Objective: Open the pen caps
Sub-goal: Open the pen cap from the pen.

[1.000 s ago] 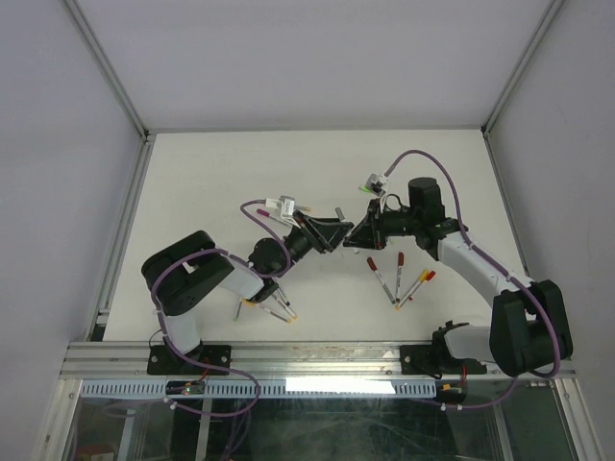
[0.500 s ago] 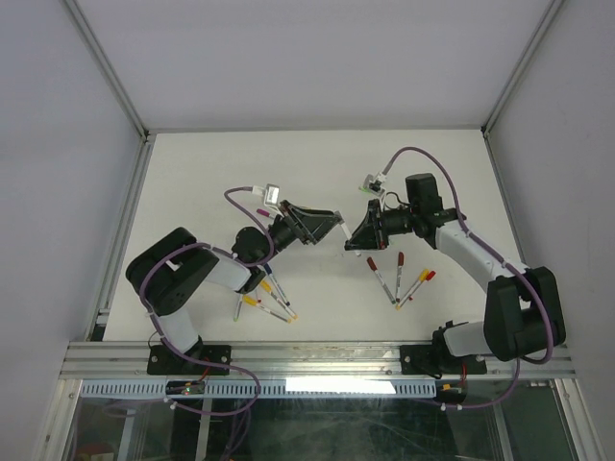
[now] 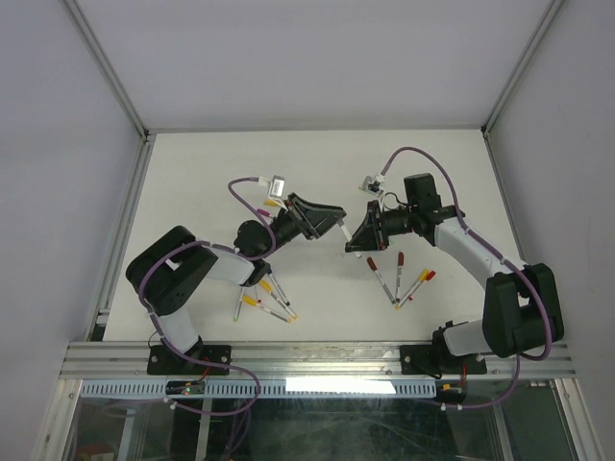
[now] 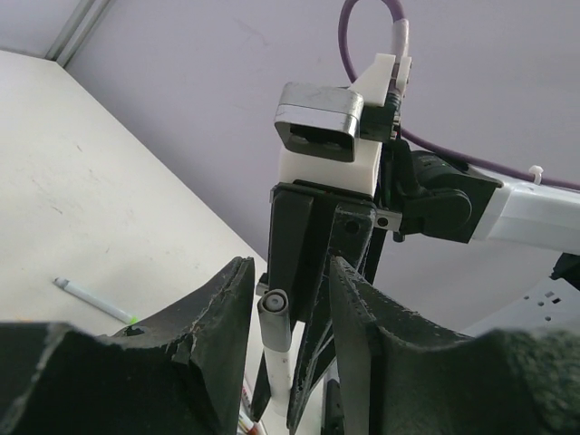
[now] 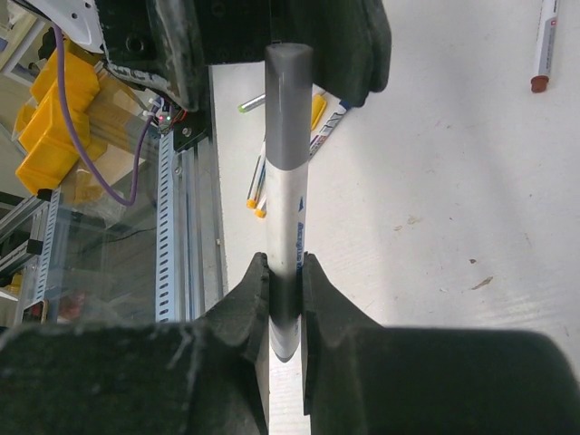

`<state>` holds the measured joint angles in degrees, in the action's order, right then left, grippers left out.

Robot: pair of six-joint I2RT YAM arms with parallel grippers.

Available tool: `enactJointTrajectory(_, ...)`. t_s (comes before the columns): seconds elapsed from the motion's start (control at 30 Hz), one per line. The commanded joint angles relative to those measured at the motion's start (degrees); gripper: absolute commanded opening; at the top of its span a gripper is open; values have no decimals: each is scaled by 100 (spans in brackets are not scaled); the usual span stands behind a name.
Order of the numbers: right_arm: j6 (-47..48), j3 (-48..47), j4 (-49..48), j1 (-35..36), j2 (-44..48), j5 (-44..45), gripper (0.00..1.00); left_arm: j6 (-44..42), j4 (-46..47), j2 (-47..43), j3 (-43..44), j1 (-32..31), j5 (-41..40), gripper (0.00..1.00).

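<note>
My right gripper (image 5: pixel 284 265) (image 3: pixel 356 237) is shut on a white pen barrel (image 5: pixel 286 208), held above the table. The pen's grey cap (image 5: pixel 288 86) (image 4: pixel 274 319) points at my left gripper (image 4: pixel 290 267) (image 3: pixel 332 227). The left jaws stand on either side of the cap; a gap shows between the cap and one finger (image 4: pixel 362 317). Red-capped pens (image 3: pixel 373 262) and a yellow-capped one (image 3: pixel 420 275) lie on the table below the right gripper. More pens with yellow caps (image 3: pixel 252 301) lie near the left arm.
A loose pen with a green tip (image 4: pixel 92 300) lies on the white table (image 3: pixel 317 173) behind the left gripper. A red-capped pen (image 5: pixel 544 45) shows at the top right of the right wrist view. The slotted metal rail (image 3: pixel 317 360) runs along the table's near edge.
The left arm rose a little, staying near the right gripper. Its jaws widened and then narrowed around the grey cap. The right gripper kept its hold on the pen.
</note>
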<state>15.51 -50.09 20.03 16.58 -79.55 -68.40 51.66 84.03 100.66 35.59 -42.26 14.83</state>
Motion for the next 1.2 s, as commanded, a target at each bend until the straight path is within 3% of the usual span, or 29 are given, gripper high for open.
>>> enactJointTrajectory(0.0,128,-273,-41,-4,11,-197,0,-5,858,-91,169,51,221,39)
enactJointTrajectory(0.43,49,-273,-82,-30,-6,-270,0,-7,819,82,189,49,378,36)
enactJointTrajectory(0.8,38,-275,-87,-41,-43,-255,0,-7,665,147,255,45,432,28)
enactJointTrajectory(0.97,70,-273,-80,-45,-47,-199,0,-6,628,156,272,51,433,16)
enactJointTrajectory(1.17,143,-283,-30,-47,-22,-124,0,-2,451,125,325,46,453,15)
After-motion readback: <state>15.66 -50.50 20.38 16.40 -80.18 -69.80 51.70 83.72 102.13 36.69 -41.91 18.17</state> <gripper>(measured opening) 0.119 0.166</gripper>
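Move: The grey pen's cap, pointing up off the barrel in the right fingers, sits between the open left fingers, about 1 cm to the right of the left hand point, 1 cm below and level fore and aft. From the right hand it is about 5 cm ahead, 2 cm left and 5 cm up. On the table some 16 cm below the right hand lie two brown-capped pens: one about 10 cm to its right and 2 cm back, the other 15 cm right and 1 cm back. The grey cap is closed in on by the left hand, which eases about 1 cm down, right and slightly back to centre on it, its attitude barely changing, then shuts from well under half open until the fingertips pinch both sides of the cap. The right hand stays put and keeps its grip on the barrel. ##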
